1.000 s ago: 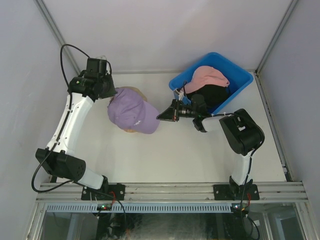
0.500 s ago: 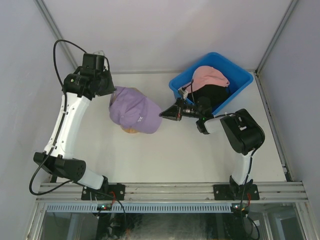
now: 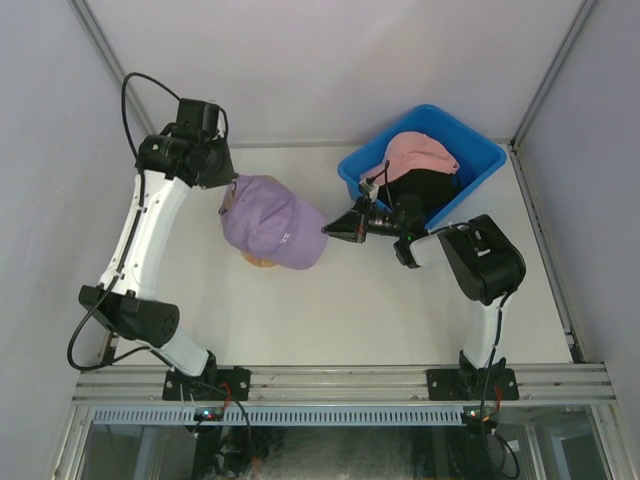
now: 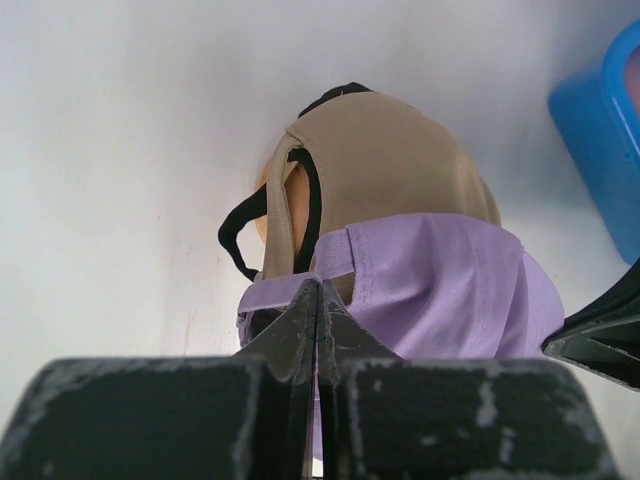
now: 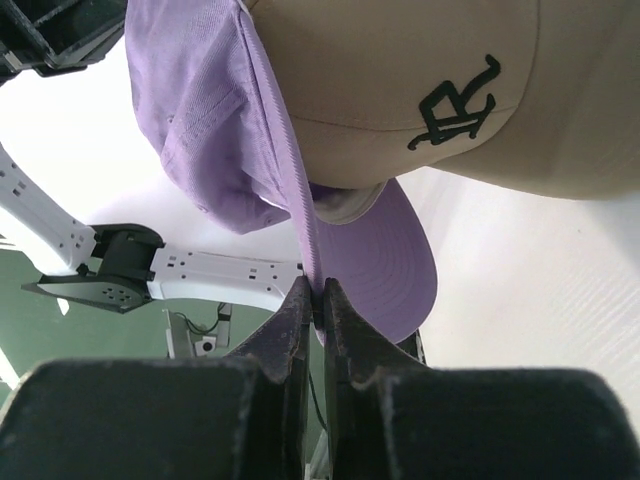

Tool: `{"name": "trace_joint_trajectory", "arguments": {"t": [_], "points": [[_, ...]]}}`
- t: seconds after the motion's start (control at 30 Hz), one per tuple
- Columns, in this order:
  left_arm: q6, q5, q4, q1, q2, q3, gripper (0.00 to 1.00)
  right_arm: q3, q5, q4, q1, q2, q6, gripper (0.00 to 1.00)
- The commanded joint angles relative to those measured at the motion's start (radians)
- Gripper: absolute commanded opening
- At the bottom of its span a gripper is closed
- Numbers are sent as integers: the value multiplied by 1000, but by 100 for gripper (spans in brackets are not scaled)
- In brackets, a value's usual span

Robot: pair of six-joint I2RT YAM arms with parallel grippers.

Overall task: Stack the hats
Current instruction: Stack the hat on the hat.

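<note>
A purple hat (image 3: 268, 222) hangs stretched between my two grippers, draped over a tan hat (image 4: 380, 160) with a black embroidered logo (image 5: 455, 100). My left gripper (image 3: 228, 190) is shut on the purple hat's back strap (image 4: 280, 292). My right gripper (image 5: 318, 290) is shut on its brim (image 5: 385, 260). From above, only a tan edge (image 3: 258, 261) shows under the purple crown. A pink hat (image 3: 418, 152) and a black hat (image 3: 432, 190) lie in the bin.
The blue plastic bin (image 3: 470, 135) stands at the back right, just behind my right arm. Grey walls close in on the white table (image 3: 330, 310) at the left, back and right.
Both grippers have risen slightly with the purple hat held between them, and the left wrist has moved a little towards the back wall. Both grips are unchanged.
</note>
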Motion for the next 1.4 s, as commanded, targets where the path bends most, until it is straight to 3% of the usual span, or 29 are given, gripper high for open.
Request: {"name": "trace_joint_trajectory", "arguments": {"t": [0.0, 0.2, 0.43, 0.97, 1.37], "points": [[-9, -28, 8, -6, 12, 76, 0, 5, 5, 5, -28, 28, 48, 0], [-12, -85, 7, -6, 50, 82, 0, 24, 17, -35, -32, 58, 69, 0], [-22, -149, 27, -7, 92, 75, 0, 45, 45, -208, -31, 41, 8, 0], [-36, -212, 72, -7, 196, 63, 0, 143, 223, -769, -8, -54, -302, 0], [19, -267, 58, -5, 260, 20, 0, 294, 324, -1015, 25, -7, -432, 0]]}}
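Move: The tan hat, already topping the stack, lies roughly 2 cm ahead of the left hand, 9 cm to its right and 17 cm below; the purple hat hangs between both hands. From the right hand the tan hat is about 6 cm ahead, 10 cm left and 4 cm lower. The wooden stand under it is 5 cm ahead and 14 cm left of the right hand; the blue bin is some 23 cm ahead and 23 cm to its right. Both hands bring the purple hat down and forward over the tan one, the left still pinching the back edge of the hat and sinking about 7 cm while reaching 5 cm or so forward, with a small drift left and a slight roll that lifts its left side. The right keeps its pinch on the brim side and goes about as far forward as down, its left-pointing fingers dipping some 20 degrees in the second half; whether the two hats touch can't be seen. ##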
